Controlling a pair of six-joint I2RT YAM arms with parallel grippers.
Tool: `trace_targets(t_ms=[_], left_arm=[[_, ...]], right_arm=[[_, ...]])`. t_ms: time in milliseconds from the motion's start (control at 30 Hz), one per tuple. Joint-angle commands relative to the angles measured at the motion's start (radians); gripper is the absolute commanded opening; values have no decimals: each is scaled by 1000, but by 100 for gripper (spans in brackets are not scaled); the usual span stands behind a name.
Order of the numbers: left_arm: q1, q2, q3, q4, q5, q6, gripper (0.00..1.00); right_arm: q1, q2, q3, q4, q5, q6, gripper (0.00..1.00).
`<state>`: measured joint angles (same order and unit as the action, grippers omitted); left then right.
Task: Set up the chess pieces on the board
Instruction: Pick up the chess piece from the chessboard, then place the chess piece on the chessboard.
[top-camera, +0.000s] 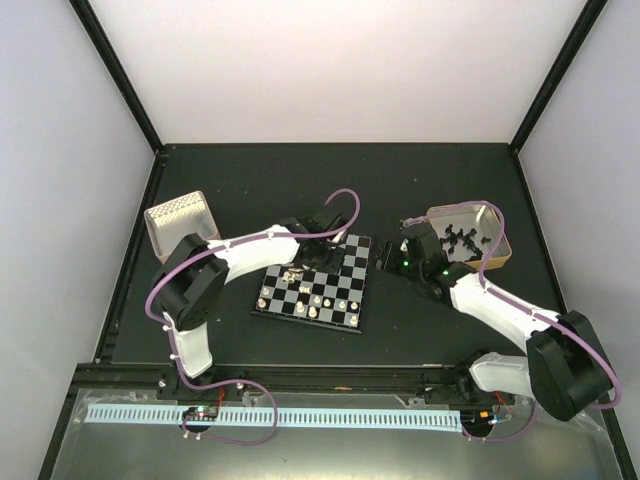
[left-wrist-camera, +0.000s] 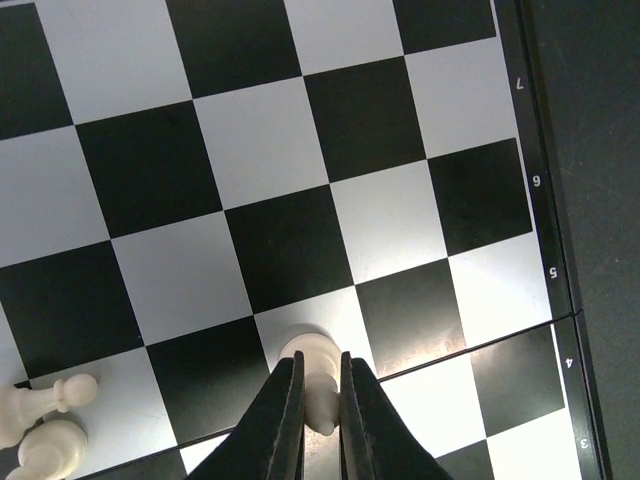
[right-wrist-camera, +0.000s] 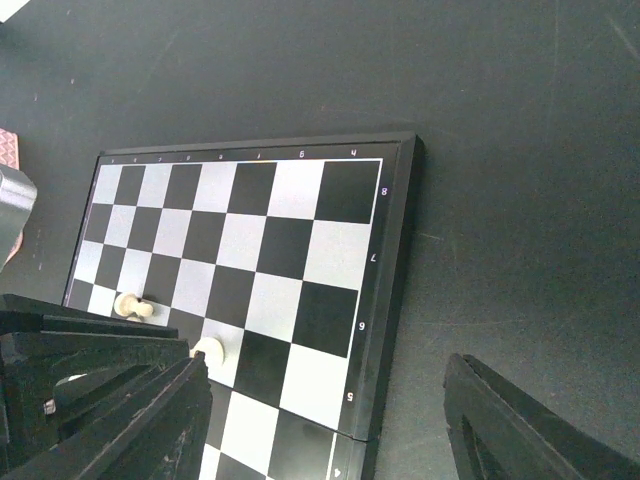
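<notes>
The board (top-camera: 345, 262) lies mid-table, with several cream-white chess pieces (top-camera: 318, 303) on its near rows. My left gripper (left-wrist-camera: 320, 364) is over the board and shut on one white chess piece (left-wrist-camera: 311, 348), whose base rests on a light square. Two more white pieces (left-wrist-camera: 48, 396) lie at the lower left of the left wrist view. My right gripper (right-wrist-camera: 330, 430) hangs open over the board's right edge (right-wrist-camera: 395, 260) with nothing between its fingers. Two white pieces (right-wrist-camera: 208, 350) show beside its left finger (right-wrist-camera: 130, 420).
An open tin (top-camera: 497, 244) holding black pieces stands at the right, behind my right gripper (top-camera: 396, 258). Another square tin (top-camera: 180, 222) stands at the back left. Dark table mat (top-camera: 300, 180) surrounds the board.
</notes>
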<state>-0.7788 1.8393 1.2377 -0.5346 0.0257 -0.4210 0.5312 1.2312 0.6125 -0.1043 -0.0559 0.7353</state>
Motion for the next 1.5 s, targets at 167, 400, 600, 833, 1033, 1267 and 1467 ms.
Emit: trace_targets(t_ms=[167, 400, 600, 833, 1033, 1267, 1467], left_arm=[[-9, -89, -12, -39, 7, 18, 4], [-68, -228, -66, -101, -19, 16, 4], [-155, -310, -134, -167, -92, -52, 4], [-283, -369, -206, -167, -90, -148, 4], [-315, -328, -230, -151, -116, -188, 4], [-321, -272, -223, -140, -159, -189, 4], [-320, -245, -218, -136, -178, -175, 4]], right_arm=[[-7, -1, 6, 10, -1, -12, 64], [-7, 3, 7, 16, -8, -13, 62], [-7, 10, 7, 20, -12, -8, 62], [-7, 16, 5, 20, -12, -6, 61], [-7, 22, 5, 25, -22, -2, 61], [-7, 24, 3, 25, -28, -1, 61], [-6, 17, 1, 20, -29, -3, 61]])
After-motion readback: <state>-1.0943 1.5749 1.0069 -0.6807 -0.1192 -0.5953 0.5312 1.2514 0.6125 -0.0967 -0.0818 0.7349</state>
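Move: The left gripper already pinches the white piece standing on f5. Its place, the empty f1 square, lies about 13 cm back, 1 cm left and 4 cm below this hand point. Beside that square, the e1 tall piece stands some 3 cm left and the f2 pawn 3 cm farther out; the g2 pawn is roughly 10 cm back and 2 cm right of the hand. From the right gripper, f1 lies about 16 cm back, 15 cm left and 9 cm lower. Lift the left gripper about 6 cm with the white piece still pinched by its top. Swing it back some 13 cm over the board towards the first rank, then lower it about 5 cm in front of the gap between the e1 tall piece and the h1 rook, over f1, keeping the fingers shut and nearly upright. ##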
